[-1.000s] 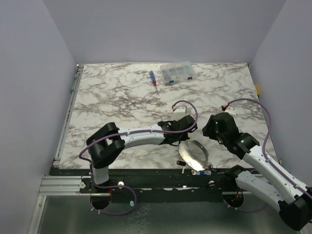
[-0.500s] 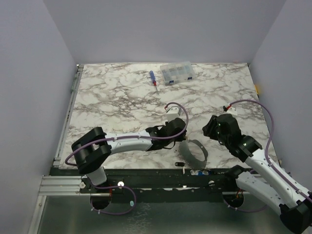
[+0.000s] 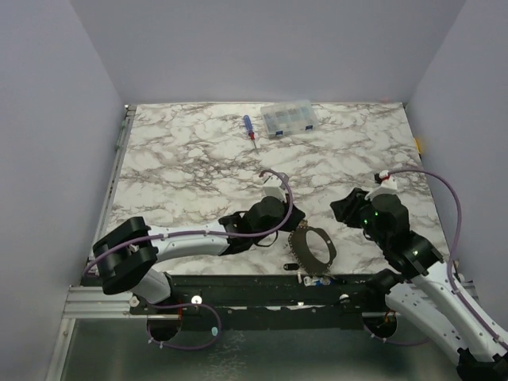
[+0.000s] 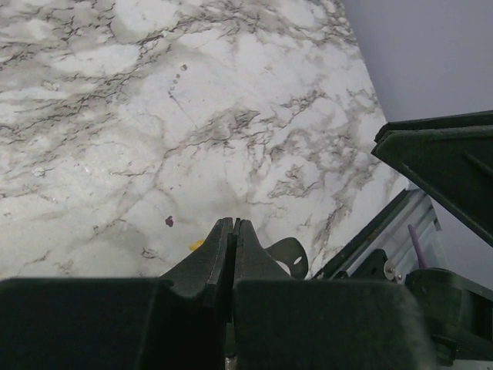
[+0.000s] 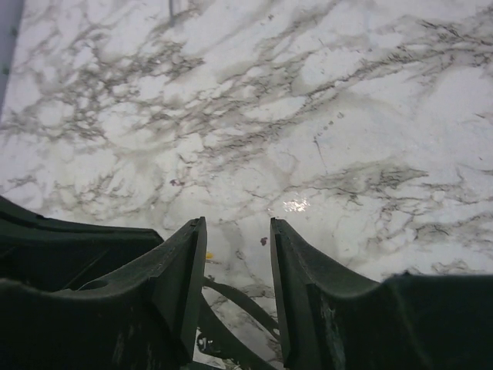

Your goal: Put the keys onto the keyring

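Observation:
The keyring (image 3: 312, 246), a grey hoop with a studded rim, hangs from my left gripper near the table's front edge. My left gripper (image 3: 290, 228) reaches it from the left and is shut on its near-left rim. In the left wrist view the jaws (image 4: 233, 223) are pressed together, and a piece of the keyring band (image 4: 291, 254) curls out just right of them. A few tiny keys (image 3: 319, 279) hang from the ring over the front edge. My right gripper (image 3: 344, 209) hovers right of the ring, open and empty (image 5: 237, 222), with the keyring band (image 5: 246, 304) below its fingers.
A blue-and-red screwdriver (image 3: 249, 131) and a clear compartment box (image 3: 290, 119) lie at the back. A small yellow speck (image 5: 208, 254) hangs with the ring at my left fingertips. The black front rail (image 3: 238, 286) runs just below the keys. Side walls close in both sides.
My left gripper has risen. The keyring has been lifted higher. My right gripper has shifted slightly right, and its jaws have narrowed a little.

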You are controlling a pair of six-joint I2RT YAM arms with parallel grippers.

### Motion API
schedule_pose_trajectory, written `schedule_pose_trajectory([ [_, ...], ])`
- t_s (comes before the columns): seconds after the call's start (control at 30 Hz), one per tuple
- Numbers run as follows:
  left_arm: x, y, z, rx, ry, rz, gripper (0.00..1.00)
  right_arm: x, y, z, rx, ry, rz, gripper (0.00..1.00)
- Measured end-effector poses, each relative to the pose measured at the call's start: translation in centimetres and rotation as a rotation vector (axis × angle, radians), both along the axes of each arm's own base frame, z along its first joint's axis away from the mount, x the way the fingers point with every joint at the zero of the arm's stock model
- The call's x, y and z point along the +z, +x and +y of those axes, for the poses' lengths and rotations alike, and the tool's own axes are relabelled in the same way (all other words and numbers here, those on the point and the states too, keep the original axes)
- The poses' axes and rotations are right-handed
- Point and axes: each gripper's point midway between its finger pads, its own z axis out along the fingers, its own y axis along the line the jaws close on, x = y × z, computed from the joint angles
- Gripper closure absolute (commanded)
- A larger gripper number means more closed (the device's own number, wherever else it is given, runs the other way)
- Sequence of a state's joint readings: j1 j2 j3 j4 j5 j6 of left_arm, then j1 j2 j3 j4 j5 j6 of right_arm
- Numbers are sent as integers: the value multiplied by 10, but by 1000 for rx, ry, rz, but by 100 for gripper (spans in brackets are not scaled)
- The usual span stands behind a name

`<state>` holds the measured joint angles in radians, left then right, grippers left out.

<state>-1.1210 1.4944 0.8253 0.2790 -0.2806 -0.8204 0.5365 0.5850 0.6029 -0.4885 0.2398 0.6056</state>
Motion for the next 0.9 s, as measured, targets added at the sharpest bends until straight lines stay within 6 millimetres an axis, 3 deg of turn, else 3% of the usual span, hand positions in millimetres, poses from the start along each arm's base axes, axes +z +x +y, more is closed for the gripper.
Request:
schedule_pose_trajectory([
  [0.17, 25, -3, 0, -36, -60, -64, 100, 28, -5, 11, 70, 74, -100, 52],
  [0.53, 92, -9, 5, -89, -183, -213, 100, 53, -15, 41, 264, 137, -179, 41],
  [0.77, 126, -14, 16, -90, -242, -273, 100, 81, -24, 52, 358, 175, -290, 20],
  [0.9, 143, -18, 23, -99, -270, -307, 100, 102, -33, 59, 429, 207, -372, 13],
])
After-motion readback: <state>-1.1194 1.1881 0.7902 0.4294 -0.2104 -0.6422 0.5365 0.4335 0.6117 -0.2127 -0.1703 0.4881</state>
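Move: Hanging just under the shut left fingertips, the yellow key lies about 6 cm to the right hand's left, level with it in reach and some 6 cm lower. The grey keyring trails below, its middle about 8 cm back, 5 cm left and 12 cm down from the right hand; a blue key at its near end sits some 15 cm back, 5 cm left and 16 cm down. From the left hand, the yellow key is about 4 cm below, 1 cm ahead and 2 cm right. Raising the keyring and its keys in a still-shut grip, the left hand climbs about 14 cm, drifting slightly left and back as its fingers tilt up. The right hand rises some 10 cm and swings left and a little back towards the yellow key, its fingers turning counter-clockwise and tipping up while they open from half to nearly full; they touch nothing yet. ##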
